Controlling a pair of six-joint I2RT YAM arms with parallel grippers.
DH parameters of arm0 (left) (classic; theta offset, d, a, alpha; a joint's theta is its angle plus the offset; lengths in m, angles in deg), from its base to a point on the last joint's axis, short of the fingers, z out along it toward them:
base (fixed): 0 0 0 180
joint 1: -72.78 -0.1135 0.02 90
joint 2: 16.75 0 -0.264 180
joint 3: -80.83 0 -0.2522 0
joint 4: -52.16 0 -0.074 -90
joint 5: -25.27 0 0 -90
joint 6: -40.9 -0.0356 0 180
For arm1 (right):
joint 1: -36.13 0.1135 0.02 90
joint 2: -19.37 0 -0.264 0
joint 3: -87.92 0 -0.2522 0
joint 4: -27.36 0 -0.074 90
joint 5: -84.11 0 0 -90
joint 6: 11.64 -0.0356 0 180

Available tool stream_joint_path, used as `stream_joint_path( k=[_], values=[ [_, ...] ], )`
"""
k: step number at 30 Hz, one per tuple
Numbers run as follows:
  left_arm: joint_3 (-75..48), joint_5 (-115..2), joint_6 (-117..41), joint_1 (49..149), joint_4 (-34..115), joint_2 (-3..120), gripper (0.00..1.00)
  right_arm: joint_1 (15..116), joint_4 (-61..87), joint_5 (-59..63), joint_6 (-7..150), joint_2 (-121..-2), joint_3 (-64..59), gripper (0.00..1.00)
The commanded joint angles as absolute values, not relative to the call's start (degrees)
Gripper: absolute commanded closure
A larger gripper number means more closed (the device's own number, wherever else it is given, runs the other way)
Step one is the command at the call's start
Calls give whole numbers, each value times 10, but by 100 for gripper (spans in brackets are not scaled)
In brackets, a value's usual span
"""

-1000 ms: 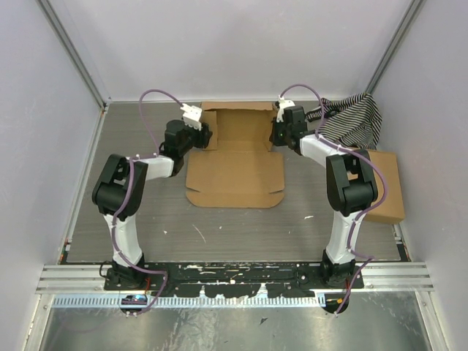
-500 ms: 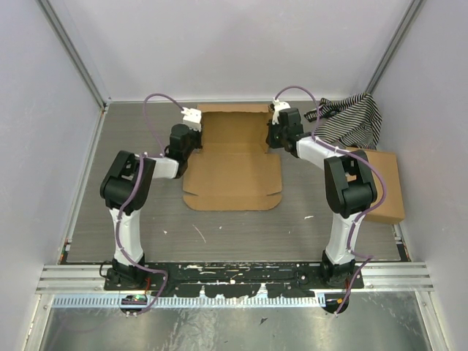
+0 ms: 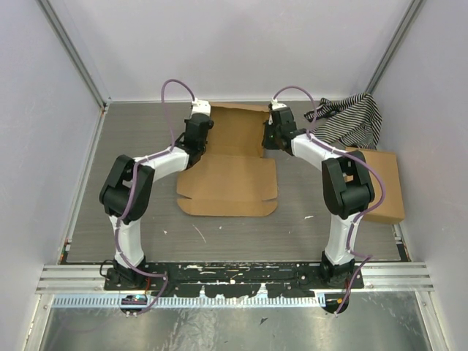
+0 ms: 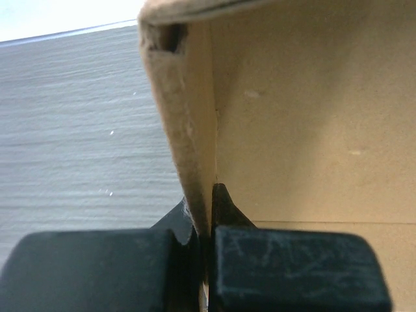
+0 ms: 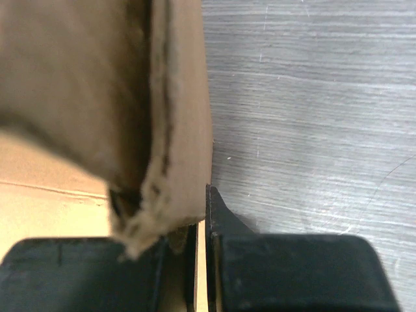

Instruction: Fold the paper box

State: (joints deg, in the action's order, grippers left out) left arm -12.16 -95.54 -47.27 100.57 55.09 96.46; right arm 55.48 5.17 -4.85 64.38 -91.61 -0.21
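The paper box (image 3: 228, 174), a brown die-cut cardboard sheet, lies mid-table with its far half partly raised into side walls. My left gripper (image 3: 199, 139) is shut on the box's left side wall (image 4: 188, 143), which stands upright between the black fingers (image 4: 224, 205). My right gripper (image 3: 268, 137) is shut on the right side wall (image 5: 175, 130), a folded double layer with a frayed edge. The near lid panel (image 3: 227, 194) with rounded corner tabs lies flat toward the arm bases.
A black-and-white striped cloth (image 3: 351, 118) lies at the back right. A squarish larger cardboard box (image 3: 384, 186) sits against the right wall. Grey table (image 3: 131, 131) surrounds the sheet; side walls and rails close in the workspace.
The left gripper moved in to the box's left wall and closed on it. The box shifted slightly left and toward the near side. The right gripper kept its grip.
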Motion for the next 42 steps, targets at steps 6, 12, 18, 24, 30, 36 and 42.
stream_joint_path(
  k=[6,12,18,24,30,36,42],
  values=[
    [-105,-1066,-427,1012,384,942,100,575,-26,-67,580,-924,42,98],
    [-115,-1046,-412,1012,374,936,99,575,-39,-61,573,-922,54,98],
    [-109,-1013,-365,1012,306,903,43,575,-59,-48,567,-943,76,98],
    [-140,-1020,-333,1012,248,830,38,575,-67,-41,565,-951,84,98],
    [-170,-1015,-298,1012,168,709,38,572,-148,-8,566,-969,141,98],
    [-175,-966,-274,1012,101,603,40,572,-232,51,591,-976,188,94],
    [-179,-920,-259,1012,46,540,41,572,-303,83,634,-962,221,93]
  ],
)
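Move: The left hand already pinches the box's left side wall, whose middle lies about 3 cm ahead of the fingers, level with them and straight in line. From this hand, the raised back panel's centre is some 4 cm ahead, 8 cm right, level in height; the flat front panel's centre is about 14 cm back, 5 cm right, 10 cm below. The right hand holds the right side wall, its middle roughly 2 cm ahead, straight in line and 2 cm higher. With the walls still pinched, both hands draw the box back and to the left by a few centimetres, then the left fingers open wide and let go of the left wall, and that hand pulls away towards the base and leftward, dipping slightly before it climbs clear, about 16 cm back and 13 cm up overall. The right hand keeps its closed grip on the right wall and carries on back and left, about 4 cm back by the end, its fingers tipping some 20 degrees farther down. ##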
